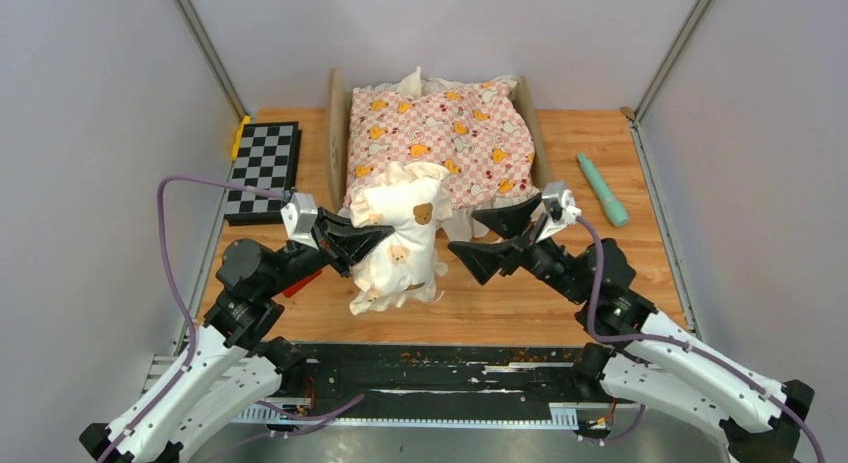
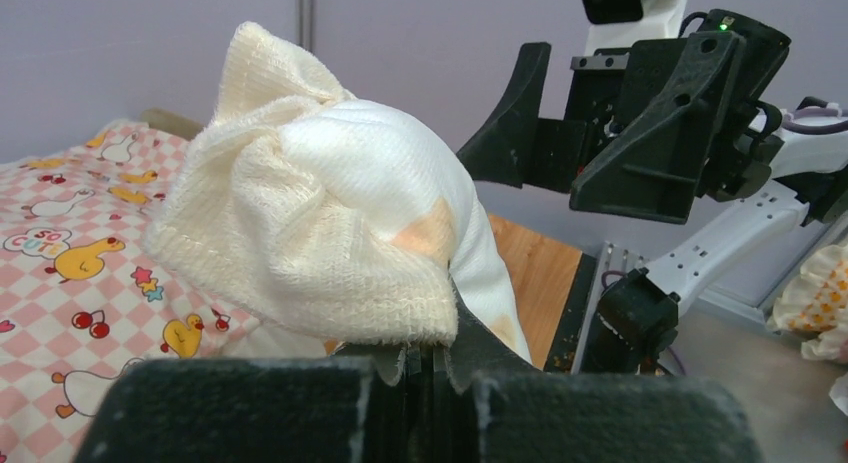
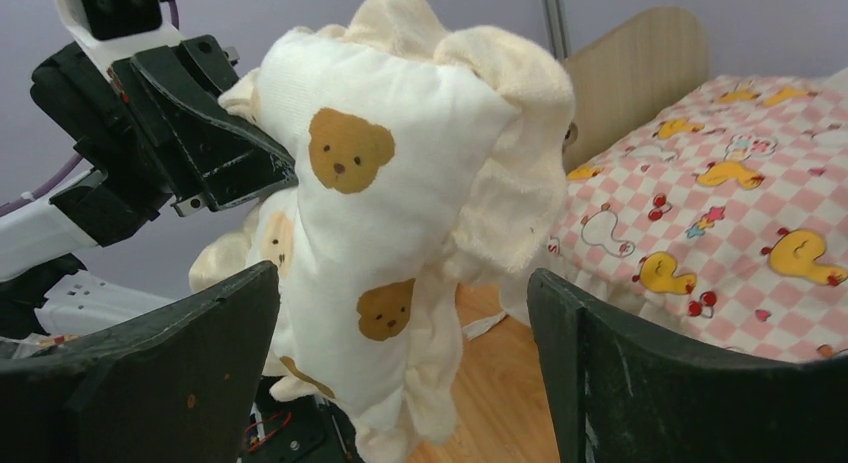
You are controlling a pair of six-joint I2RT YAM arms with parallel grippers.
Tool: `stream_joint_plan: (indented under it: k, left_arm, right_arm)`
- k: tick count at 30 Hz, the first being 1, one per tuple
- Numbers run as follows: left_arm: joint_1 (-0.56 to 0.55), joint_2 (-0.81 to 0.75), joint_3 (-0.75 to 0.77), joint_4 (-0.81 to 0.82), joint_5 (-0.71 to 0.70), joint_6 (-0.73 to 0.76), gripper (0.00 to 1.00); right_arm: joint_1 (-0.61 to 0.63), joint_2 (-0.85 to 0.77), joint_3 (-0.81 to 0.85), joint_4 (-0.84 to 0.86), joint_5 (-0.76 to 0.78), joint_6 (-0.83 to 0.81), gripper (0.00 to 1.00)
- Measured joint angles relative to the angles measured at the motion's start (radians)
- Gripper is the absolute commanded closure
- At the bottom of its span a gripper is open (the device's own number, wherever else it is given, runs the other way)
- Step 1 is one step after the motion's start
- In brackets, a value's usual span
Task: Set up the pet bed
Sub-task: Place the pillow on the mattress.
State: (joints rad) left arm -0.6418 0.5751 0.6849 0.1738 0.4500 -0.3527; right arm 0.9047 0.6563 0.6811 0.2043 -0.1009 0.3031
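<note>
The pet bed (image 1: 336, 133) stands at the back centre, its light-wood side rails showing; its headboard (image 3: 630, 63) appears in the right wrist view. A pink checkered cushion (image 1: 440, 138) with duck prints lies on it. In front of the bed's near end hangs a cream pillow (image 1: 400, 238) with brown bear prints, held up off the table. My left gripper (image 1: 370, 238) is shut on the pillow's left edge; its jaws (image 2: 440, 358) pinch the fabric. My right gripper (image 1: 463, 232) stands open just right of the pillow (image 3: 400, 183), fingers (image 3: 200, 363) wide apart and not touching it.
A black-and-white checkerboard (image 1: 262, 168) with a yellow piece (image 1: 240, 135) lies at the left back. A teal pen-shaped object (image 1: 602, 188) lies on the wood to the right of the bed. Grey enclosure walls stand on both sides and behind.
</note>
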Motion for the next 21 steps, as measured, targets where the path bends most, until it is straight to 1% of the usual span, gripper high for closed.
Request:
stream_joint_plan:
  k: [3, 9, 11, 12, 13, 14, 15, 16, 17, 18, 19, 20, 21]
  left_arm:
    - [0.000, 0.001, 0.000, 0.001, -0.016, 0.004, 1.00]
    - [0.000, 0.002, -0.008, 0.013, -0.026, 0.000, 1.00]
    - [0.000, 0.003, -0.019, 0.030, -0.025, -0.005, 1.00]
    - [0.000, 0.004, -0.025, 0.038, -0.025, -0.009, 1.00]
    - [0.000, 0.006, -0.030, 0.046, -0.023, -0.013, 1.00]
    - [0.000, 0.010, -0.033, 0.051, -0.021, -0.017, 1.00]
    - [0.000, 0.014, -0.035, 0.057, -0.021, -0.021, 0.93]
    - [0.000, 0.018, -0.037, 0.058, -0.021, -0.024, 0.75]
    - [0.000, 0.020, -0.037, 0.057, -0.022, -0.026, 0.53]
    - [0.000, 0.022, -0.037, 0.054, -0.026, -0.021, 0.29]
    - [0.000, 0.023, -0.036, 0.050, -0.035, -0.017, 0.11]
    - [0.000, 0.022, -0.033, 0.032, -0.058, -0.011, 0.02]
    - [0.000, 0.016, -0.021, -0.007, -0.090, -0.005, 0.00]
  right_arm:
    - [0.035, 0.077, -0.013, 0.060, 0.038, 0.064, 0.13]
    - [0.098, 0.224, -0.013, 0.163, 0.043, 0.138, 0.14]
    - [0.105, 0.262, -0.013, 0.184, 0.043, 0.156, 0.17]
    - [0.107, 0.282, -0.013, 0.195, 0.043, 0.168, 0.23]
    - [0.108, 0.295, -0.013, 0.202, 0.043, 0.174, 0.35]
    - [0.108, 0.310, -0.013, 0.211, 0.043, 0.182, 0.60]
    - [0.108, 0.323, -0.013, 0.222, 0.043, 0.189, 0.83]
    - [0.108, 0.335, -0.012, 0.233, 0.042, 0.192, 0.95]
    - [0.108, 0.342, -0.010, 0.240, 0.040, 0.192, 0.99]
    - [0.109, 0.348, -0.008, 0.249, 0.039, 0.202, 1.00]
    - [0.112, 0.349, -0.005, 0.249, 0.040, 0.201, 1.00]
    - [0.112, 0.348, -0.005, 0.249, 0.046, 0.198, 1.00]
    - [0.112, 0.346, -0.003, 0.246, 0.068, 0.192, 1.00]
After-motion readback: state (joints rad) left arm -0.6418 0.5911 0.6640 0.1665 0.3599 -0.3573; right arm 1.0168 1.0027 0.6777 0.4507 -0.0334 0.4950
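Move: Hanging from the left gripper's shut fingers, the pillow has its middle about 10 cm to the right hand's left, 1 cm ahead and some 4 cm below; the left gripper's fingertips lie roughly 13 cm left of that hand, level in reach and height. From the left hand the pillow's middle is about 3 cm to the right and 3 cm down. The quilt on the bed lies some 25 cm ahead, 4 cm left and 25 cm below the right hand. Reaching left about 8 cm and sinking 5 cm, the open right hand goes to the pillow, tilting some 15 degrees on the way, then shuts and pinches the cloth near the pillow's middle, just right of the left gripper. Near the end the left fingers open wide around the pillow as that hand eases about 2 cm forward and slightly down. ##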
